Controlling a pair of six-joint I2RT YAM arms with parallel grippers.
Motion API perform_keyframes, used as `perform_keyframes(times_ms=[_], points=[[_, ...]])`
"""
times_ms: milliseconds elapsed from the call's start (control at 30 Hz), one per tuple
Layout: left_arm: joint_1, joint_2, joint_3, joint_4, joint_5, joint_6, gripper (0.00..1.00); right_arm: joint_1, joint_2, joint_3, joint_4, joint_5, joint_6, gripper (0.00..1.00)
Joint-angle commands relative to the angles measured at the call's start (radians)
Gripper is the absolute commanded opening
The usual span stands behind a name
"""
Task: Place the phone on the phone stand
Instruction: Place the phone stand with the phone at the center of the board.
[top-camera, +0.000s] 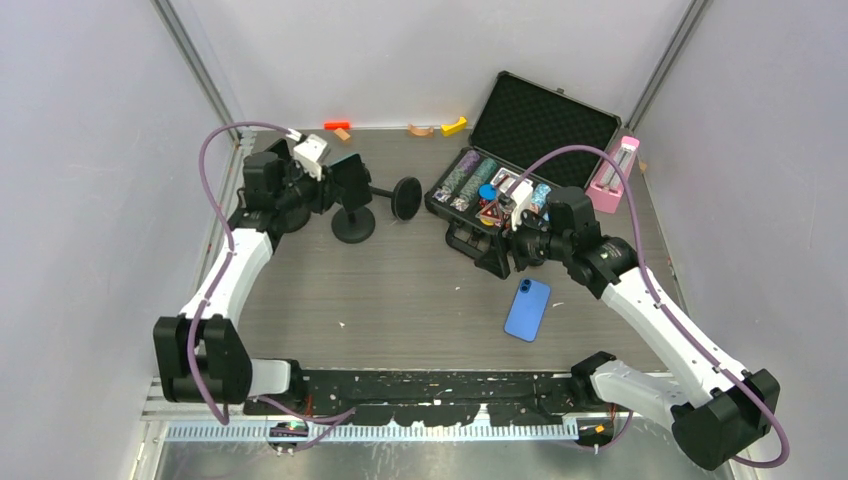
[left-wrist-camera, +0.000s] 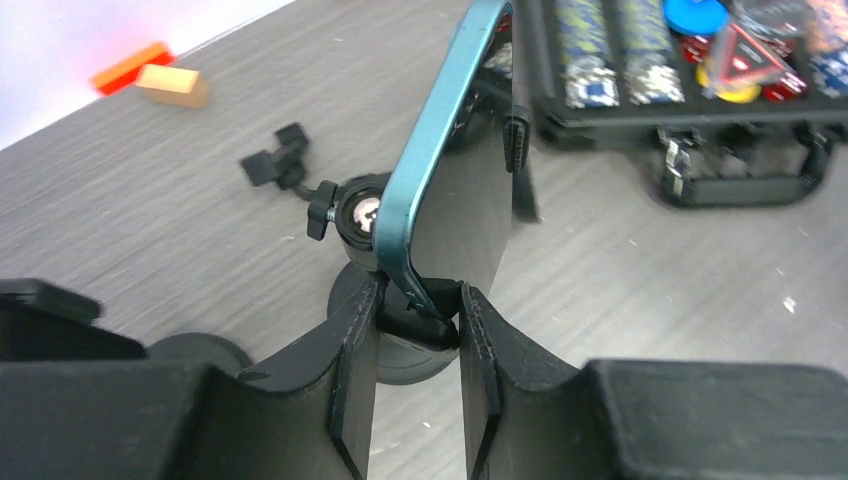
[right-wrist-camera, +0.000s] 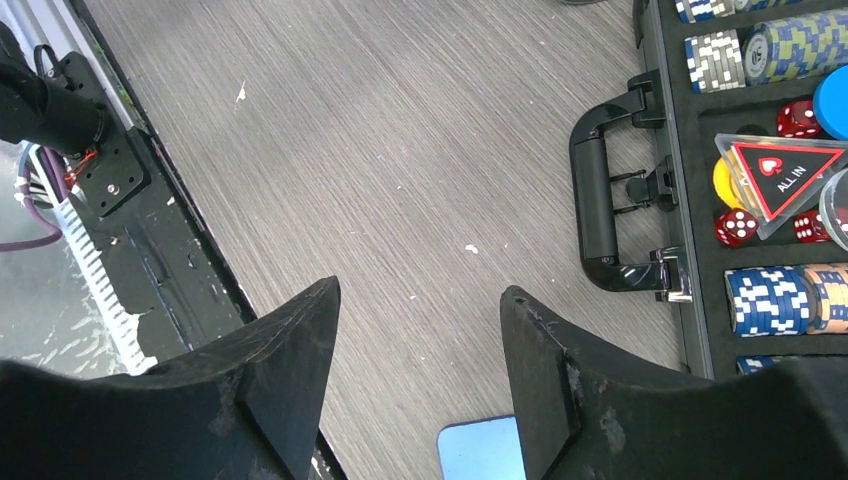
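Observation:
A teal-edged phone (left-wrist-camera: 462, 200) (top-camera: 349, 172) stands nearly upright over the black phone stand (top-camera: 352, 226), whose ball joint (left-wrist-camera: 358, 213) shows just behind it. The phone's lower end sits in a black cradle piece. My left gripper (left-wrist-camera: 418, 296) (top-camera: 333, 186) is shut on that lower end, its fingers pressed against both sides. A second, blue phone (top-camera: 527, 309) (right-wrist-camera: 482, 450) lies flat on the table at front right. Above the table, just beyond the blue phone, my right gripper (right-wrist-camera: 418, 290) (top-camera: 493, 252) hangs open with nothing between its fingers.
Another black stand (top-camera: 405, 197) lies tipped over beside the first. An open poker-chip case (top-camera: 545, 120) with its handle (right-wrist-camera: 592, 200) sits at the back right, close to my right gripper. A pink holder (top-camera: 615, 175) stands beyond it. Small blocks (left-wrist-camera: 150, 75) lie along the back edge.

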Motion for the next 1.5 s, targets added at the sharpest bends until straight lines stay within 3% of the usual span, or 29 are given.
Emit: perform_keyframes(times_ms=[0, 233, 300, 433, 667, 800, 967, 1167, 1300, 1467], points=[[0.078, 0.051, 0.042, 0.286, -0.094, -0.053, 0.0, -0.007, -0.016, 0.021, 0.036, 0.015, 0.006, 0.65], [0.097, 0.142, 0.056, 0.355, -0.113, -0.083, 0.0, -0.009, -0.008, 0.017, 0.044, 0.016, 0.011, 0.65], [0.097, 0.149, 0.05, 0.36, -0.132, -0.083, 0.05, -0.011, -0.01, 0.016, 0.042, 0.016, 0.012, 0.65], [0.098, 0.142, 0.05, 0.355, -0.163, -0.072, 0.31, -0.013, -0.011, 0.012, 0.042, 0.02, 0.01, 0.65], [0.097, 0.04, 0.068, 0.301, -0.098, -0.084, 0.76, -0.015, -0.003, 0.012, 0.05, 0.022, 0.013, 0.65], [0.096, -0.043, 0.068, 0.269, -0.093, -0.102, 0.89, -0.018, -0.006, 0.01, 0.054, 0.022, 0.016, 0.65], [0.062, -0.125, 0.09, 0.176, -0.119, -0.118, 0.92, -0.023, -0.012, 0.006, 0.06, 0.021, 0.018, 0.65], [-0.188, -0.118, 0.189, -0.041, -0.263, 0.004, 0.92, -0.036, -0.02, -0.004, 0.071, 0.022, 0.023, 0.65], [-0.339, -0.025, 0.268, -0.13, -0.338, 0.058, 0.91, -0.052, -0.027, -0.008, 0.074, 0.022, 0.029, 0.65], [-0.404, 0.201, 0.415, -0.239, -0.382, 0.047, 0.88, -0.079, -0.027, -0.014, 0.084, 0.011, 0.043, 0.65]])
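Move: The phone stand with its phone is already pinched in the left hand; the free spot where it will stand is about 4 cm ahead and 2 cm left of that hand, some 15 cm below. The other phone stand, also carrying a phone, is roughly 15 cm to the hand's left and 2 cm ahead; the lying stand is about 7 cm ahead and 8 cm right. From the right hand, the free spot is some 34 cm left and 14 cm ahead. The stand and its phone, still pinched at the holder behind the phone, are carried level by the left hand about 6 cm forward and 5 cm left, turning some 10 degrees counter-clockwise. There the fingers open wide and let go; the empty hand rises about 12 cm while drawing back, tipping its fingers up, then swings right some 15 cm away from the stand. ##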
